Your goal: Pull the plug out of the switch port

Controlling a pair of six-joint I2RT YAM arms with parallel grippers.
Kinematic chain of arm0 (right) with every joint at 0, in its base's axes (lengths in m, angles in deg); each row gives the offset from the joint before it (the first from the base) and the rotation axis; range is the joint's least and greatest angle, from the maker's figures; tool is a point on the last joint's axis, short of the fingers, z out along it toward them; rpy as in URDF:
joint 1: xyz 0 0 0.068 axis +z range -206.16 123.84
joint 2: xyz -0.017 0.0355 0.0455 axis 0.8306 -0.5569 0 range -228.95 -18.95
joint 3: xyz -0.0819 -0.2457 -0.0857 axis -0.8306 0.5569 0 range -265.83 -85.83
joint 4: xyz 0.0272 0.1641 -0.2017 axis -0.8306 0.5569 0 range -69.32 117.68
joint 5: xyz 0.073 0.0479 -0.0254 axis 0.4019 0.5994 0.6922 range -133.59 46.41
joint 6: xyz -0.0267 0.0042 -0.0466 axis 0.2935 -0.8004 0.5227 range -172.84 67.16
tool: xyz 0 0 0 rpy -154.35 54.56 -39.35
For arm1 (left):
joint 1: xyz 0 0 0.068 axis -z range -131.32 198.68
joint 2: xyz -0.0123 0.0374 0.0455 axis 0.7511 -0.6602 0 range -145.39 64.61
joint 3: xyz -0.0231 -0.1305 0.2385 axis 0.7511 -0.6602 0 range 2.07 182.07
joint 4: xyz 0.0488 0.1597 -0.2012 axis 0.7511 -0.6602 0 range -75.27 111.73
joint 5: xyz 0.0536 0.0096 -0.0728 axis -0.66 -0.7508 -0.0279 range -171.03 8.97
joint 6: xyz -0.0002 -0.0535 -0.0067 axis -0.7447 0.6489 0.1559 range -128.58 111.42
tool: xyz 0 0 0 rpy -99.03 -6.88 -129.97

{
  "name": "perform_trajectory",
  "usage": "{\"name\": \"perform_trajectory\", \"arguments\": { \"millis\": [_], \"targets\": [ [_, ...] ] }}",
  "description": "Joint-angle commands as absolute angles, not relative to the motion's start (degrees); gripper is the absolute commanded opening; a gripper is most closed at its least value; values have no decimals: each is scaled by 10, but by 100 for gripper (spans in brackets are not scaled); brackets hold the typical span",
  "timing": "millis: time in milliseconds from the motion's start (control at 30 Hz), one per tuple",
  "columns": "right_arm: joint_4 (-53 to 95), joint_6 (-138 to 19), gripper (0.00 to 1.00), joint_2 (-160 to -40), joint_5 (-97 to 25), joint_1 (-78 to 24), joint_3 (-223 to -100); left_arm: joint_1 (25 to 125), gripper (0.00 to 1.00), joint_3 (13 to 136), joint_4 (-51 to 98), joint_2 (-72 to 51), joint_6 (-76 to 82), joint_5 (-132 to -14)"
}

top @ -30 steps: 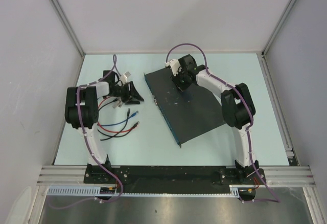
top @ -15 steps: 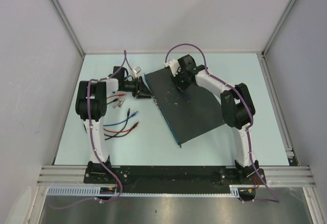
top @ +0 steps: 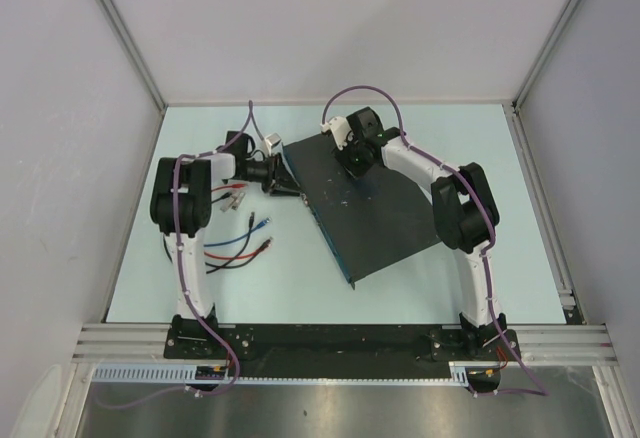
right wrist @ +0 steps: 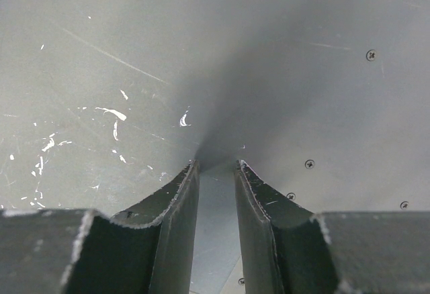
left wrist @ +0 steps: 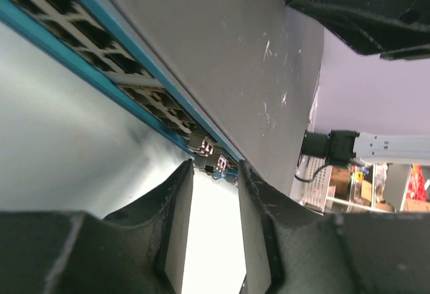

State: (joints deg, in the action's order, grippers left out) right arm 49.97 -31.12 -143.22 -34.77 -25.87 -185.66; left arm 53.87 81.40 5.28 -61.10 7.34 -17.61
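The switch (top: 380, 213) is a flat black box lying at a slant on the table, its scuffed top (right wrist: 101, 72) filling the right wrist view. Its blue socket edge (left wrist: 80, 59) runs diagonally through the left wrist view. A small plug (left wrist: 213, 165) sits in a port on that edge. My left gripper (left wrist: 216, 168) is open, its fingertips (left wrist: 185, 176) on either side of the plug. In the top view the plug shows just at the left gripper's fingertips. My right gripper (right wrist: 216, 164) is narrowly open, holds nothing, and its tips rest on the switch's top near the far corner (top: 352, 161).
Loose red, blue and black cables (top: 238, 246) lie on the pale table left of the switch, below the left arm. Grey walls close in the table on three sides. A metal rail (top: 340, 338) with the arm bases runs along the near edge.
My left arm has swung right from the loose cables to the switch's socket edge, and its jaws have narrowed. The right arm and the switch have stayed put.
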Motion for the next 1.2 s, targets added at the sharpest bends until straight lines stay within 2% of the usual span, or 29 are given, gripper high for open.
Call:
{"name": "perform_trajectory", "arguments": {
  "millis": [0, 367, 700, 1000, 1167],
  "targets": [
    [527, -298, 34, -1506, -377, -250, -1816, 553, 36, 836, 34, -617, 42, -148],
    [524, -295, 34, -1506, -380, -248, -1815, 561, 30, 833, 29, -625, 35, -148],
    [523, -295, 34, -1507, -386, -245, -1816, 548, 0, 818, 58, -630, 47, -128],
    [526, -295, 35, -1511, -388, -247, -1821, 489, 0, 743, 31, -578, -21, -110],
    [529, -299, 36, -1515, -387, -250, -1828, 460, 0, 740, -83, -551, -131, -103]
  ]
}}
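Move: The plug in the switch port sits almost at the left hand's open fingertips, about 2 cm to their right, 1 cm back and 1 cm lower. The switch's middle is level, some 14 cm to this hand's right. Loose plugs lie about 14 cm to its left and 1 cm back, the blue plug end about 7 cm left and 8 cm back. From the right hand, the plug is roughly 10 cm left, 7 cm back and 3 cm lower. The left fingers shut on the metal end of the plug after a small ease back, right and down of about 2 cm onto it. Keeping that pinch, the hand then draws away from the switch face, slowly at first and then faster, about 4 cm left with a little back, its wrist almost unturned. ##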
